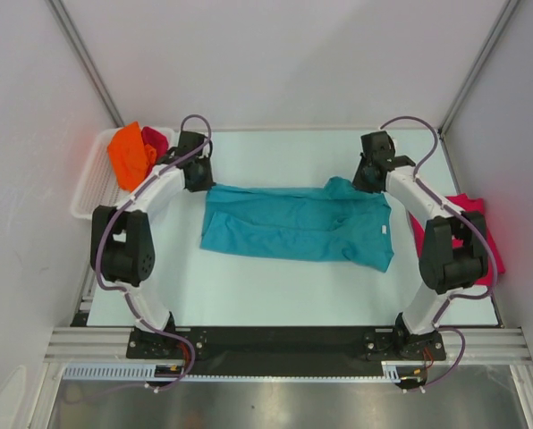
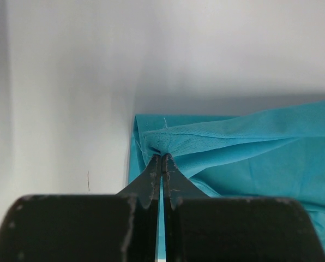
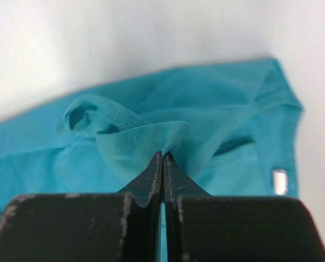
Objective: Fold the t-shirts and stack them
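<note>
A teal t-shirt lies across the middle of the table, folded lengthwise into a wide band. My left gripper is shut on its far left corner; in the left wrist view the fingertips pinch a fold of the teal t-shirt. My right gripper is shut on the far right part near the collar; in the right wrist view the tips clamp a raised flap of the teal t-shirt. An orange t-shirt and a crimson-pink t-shirt sit in the basket. Another crimson-pink t-shirt lies at the right edge, partly behind the right arm.
A white slatted basket stands at the table's far left edge. White walls close in the table at the back and both sides. The arm bases stand on a black rail at the near edge.
</note>
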You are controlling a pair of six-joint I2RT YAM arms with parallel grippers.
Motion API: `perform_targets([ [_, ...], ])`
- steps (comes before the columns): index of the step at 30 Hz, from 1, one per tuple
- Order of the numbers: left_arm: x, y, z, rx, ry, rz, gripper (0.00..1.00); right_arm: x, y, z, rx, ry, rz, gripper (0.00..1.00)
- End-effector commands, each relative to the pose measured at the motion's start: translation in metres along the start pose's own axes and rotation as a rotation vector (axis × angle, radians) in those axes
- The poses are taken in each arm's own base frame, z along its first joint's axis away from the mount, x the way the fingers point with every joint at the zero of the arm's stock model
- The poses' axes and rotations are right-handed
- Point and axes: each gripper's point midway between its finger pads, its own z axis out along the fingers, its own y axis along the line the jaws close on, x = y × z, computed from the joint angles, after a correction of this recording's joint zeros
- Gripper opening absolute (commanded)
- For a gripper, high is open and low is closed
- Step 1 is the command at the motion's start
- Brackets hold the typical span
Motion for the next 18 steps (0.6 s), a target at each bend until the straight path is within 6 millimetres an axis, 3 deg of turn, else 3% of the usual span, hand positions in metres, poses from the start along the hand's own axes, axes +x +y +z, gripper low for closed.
perform_targets([
  [1,-0.014,-0.013,-0.03,0.058,-0.084,-0.034,0.0,-0.016,-0.029,-0.032,0.103,-0.085,0.054,0.0],
  [6,-0.001,-0.01,-0.041,0.061,-0.082,-0.047,0.0,-0.001,-0.047,-0.039,0.165,-0.048,0.041,0.0],
  [12,0.009,-0.011,-0.041,0.067,-0.059,-0.044,0.0,0.023,-0.057,-0.035,0.173,0.017,0.032,0.0],
  [18,0.012,-0.009,-0.048,0.067,-0.067,-0.044,0.0,0.034,-0.064,-0.036,0.184,0.037,0.031,0.0],
])
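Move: I already hold the teal t-shirt's far edge in both hands. Its near-left corner lies about 18 cm back and 1 cm left of my left hand, 6 cm below; the laundry bin sits some 28 cm left and 5 cm ahead. From my right hand the near-right corner is roughly 23 cm back, 6 cm right and 7 cm below, the white label about 8 cm back and 7 cm right, and the folded red t-shirt some 14 cm back and 29 cm right. I keep both grips shut and draw the far edge back over the lying cloth. My right hand goes about 6 cm back and 4 cm right, pulling outward from my left hand; it rises a little, then sinks past its starting height as the wrist tips slightly down. My left hand trails about 3.5 cm back, lifting about a centimetre and easing down again. ##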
